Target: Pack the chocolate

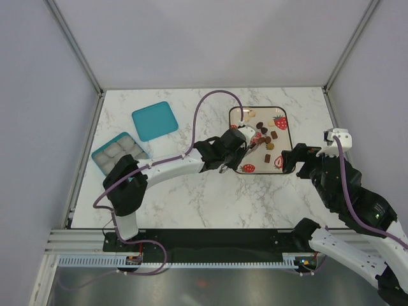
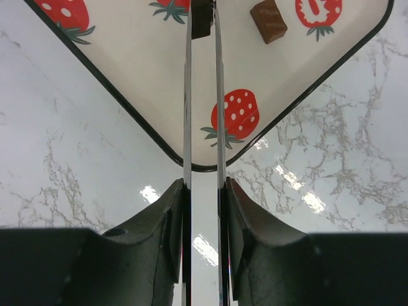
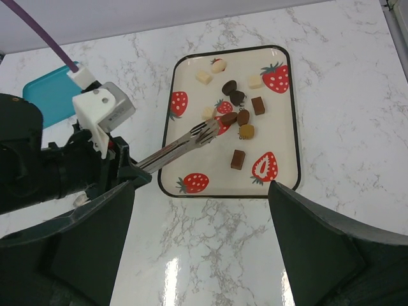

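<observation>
The chocolate (image 3: 237, 97) lies scattered as dark, brown and cream pieces on a cream tray (image 3: 210, 166) printed with strawberries. My left gripper (image 2: 203, 185) is shut on silver tongs (image 3: 175, 148), which reach over the tray's near left corner. The tong tips sit on either side of a dark piece (image 2: 202, 19) (image 3: 228, 118); whether they are squeezing it is not clear. A brown piece (image 2: 268, 20) lies just right of them. My right gripper (image 3: 201, 191) hangs open and holds nothing, above the marble by the tray's right edge.
A teal box (image 1: 118, 153) with pale compartments stands at the table's left side. Its teal lid (image 1: 155, 120) lies flat behind it. The tray (image 1: 258, 107) sits right of centre on the marble top, and grey walls close in the back and sides.
</observation>
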You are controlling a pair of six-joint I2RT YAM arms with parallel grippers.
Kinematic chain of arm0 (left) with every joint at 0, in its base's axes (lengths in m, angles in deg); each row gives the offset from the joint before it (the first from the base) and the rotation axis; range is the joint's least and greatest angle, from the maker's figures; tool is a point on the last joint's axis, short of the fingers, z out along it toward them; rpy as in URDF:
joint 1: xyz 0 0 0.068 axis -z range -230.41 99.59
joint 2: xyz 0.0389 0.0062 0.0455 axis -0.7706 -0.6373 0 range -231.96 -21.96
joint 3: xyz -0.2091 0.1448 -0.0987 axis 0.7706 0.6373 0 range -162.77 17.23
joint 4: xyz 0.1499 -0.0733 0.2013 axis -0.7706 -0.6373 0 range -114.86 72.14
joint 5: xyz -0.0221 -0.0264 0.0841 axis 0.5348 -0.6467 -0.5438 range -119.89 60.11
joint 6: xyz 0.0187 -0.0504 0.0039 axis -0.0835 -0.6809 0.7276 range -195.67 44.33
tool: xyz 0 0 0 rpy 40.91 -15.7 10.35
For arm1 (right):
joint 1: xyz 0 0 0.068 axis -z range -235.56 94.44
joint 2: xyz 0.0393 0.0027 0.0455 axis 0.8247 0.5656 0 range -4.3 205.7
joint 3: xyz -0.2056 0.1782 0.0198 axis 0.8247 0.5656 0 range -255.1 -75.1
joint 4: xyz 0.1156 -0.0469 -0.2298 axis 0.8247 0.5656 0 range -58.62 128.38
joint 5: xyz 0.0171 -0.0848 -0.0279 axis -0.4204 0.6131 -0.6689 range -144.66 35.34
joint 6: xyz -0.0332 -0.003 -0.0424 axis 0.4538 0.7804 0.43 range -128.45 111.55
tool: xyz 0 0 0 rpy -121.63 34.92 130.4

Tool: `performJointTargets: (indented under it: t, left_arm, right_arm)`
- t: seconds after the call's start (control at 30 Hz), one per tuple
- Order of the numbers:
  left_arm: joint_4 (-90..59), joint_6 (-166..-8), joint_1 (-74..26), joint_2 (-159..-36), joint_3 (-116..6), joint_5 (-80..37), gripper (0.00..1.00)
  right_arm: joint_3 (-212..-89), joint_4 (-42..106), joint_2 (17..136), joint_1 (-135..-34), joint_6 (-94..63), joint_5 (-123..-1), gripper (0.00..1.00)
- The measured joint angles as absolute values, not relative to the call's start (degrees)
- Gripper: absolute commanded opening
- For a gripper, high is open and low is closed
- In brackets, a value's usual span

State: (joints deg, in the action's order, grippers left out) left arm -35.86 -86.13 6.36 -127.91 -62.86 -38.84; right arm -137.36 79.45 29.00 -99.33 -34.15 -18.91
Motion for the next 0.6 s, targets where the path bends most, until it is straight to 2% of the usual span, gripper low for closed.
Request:
performJointTargets:
  t: [0.4, 0.6]
  left_arm:
    - [-44.8, -91.2, 5.8, -116.4, -62.1, -43.3, 0.33]
    - [-52.1, -95.3, -2.5, -107.9, -59.3, -45.4, 0.33]
  right_arm:
    - [-136.6, 79.4, 27.1, -99.3, -34.4, -20.8, 0.94]
    - [-134.0, 78.3, 26.2, -99.3, -34.6, -23.6, 0.94]
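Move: The dark square chocolate is already in the tongs that the left hand grips. The box of cups it goes to lies about 44 cm to that hand's left, only some 2 cm farther out and 10 cm below. The blue lid is some 33 cm left and 17 cm ahead; the strawberry tray's middle is about 10 cm right and 10 cm ahead, both about 11 cm down. From the right hand the box of cups is about 59 cm left, 11 cm ahead and 31 cm below. The chocolate, still pinched in the tong tips, is lifted clear of the strawberry tray by the left hand, then swept left towards the box of cups: roughly 5 cm nearly straight up first, then mostly leftward, gathering speed, to about 12 cm left and 8 cm up in all. The wrist swings some 20 degrees counter-clockwise; the fingers keep their hold on the tongs. ##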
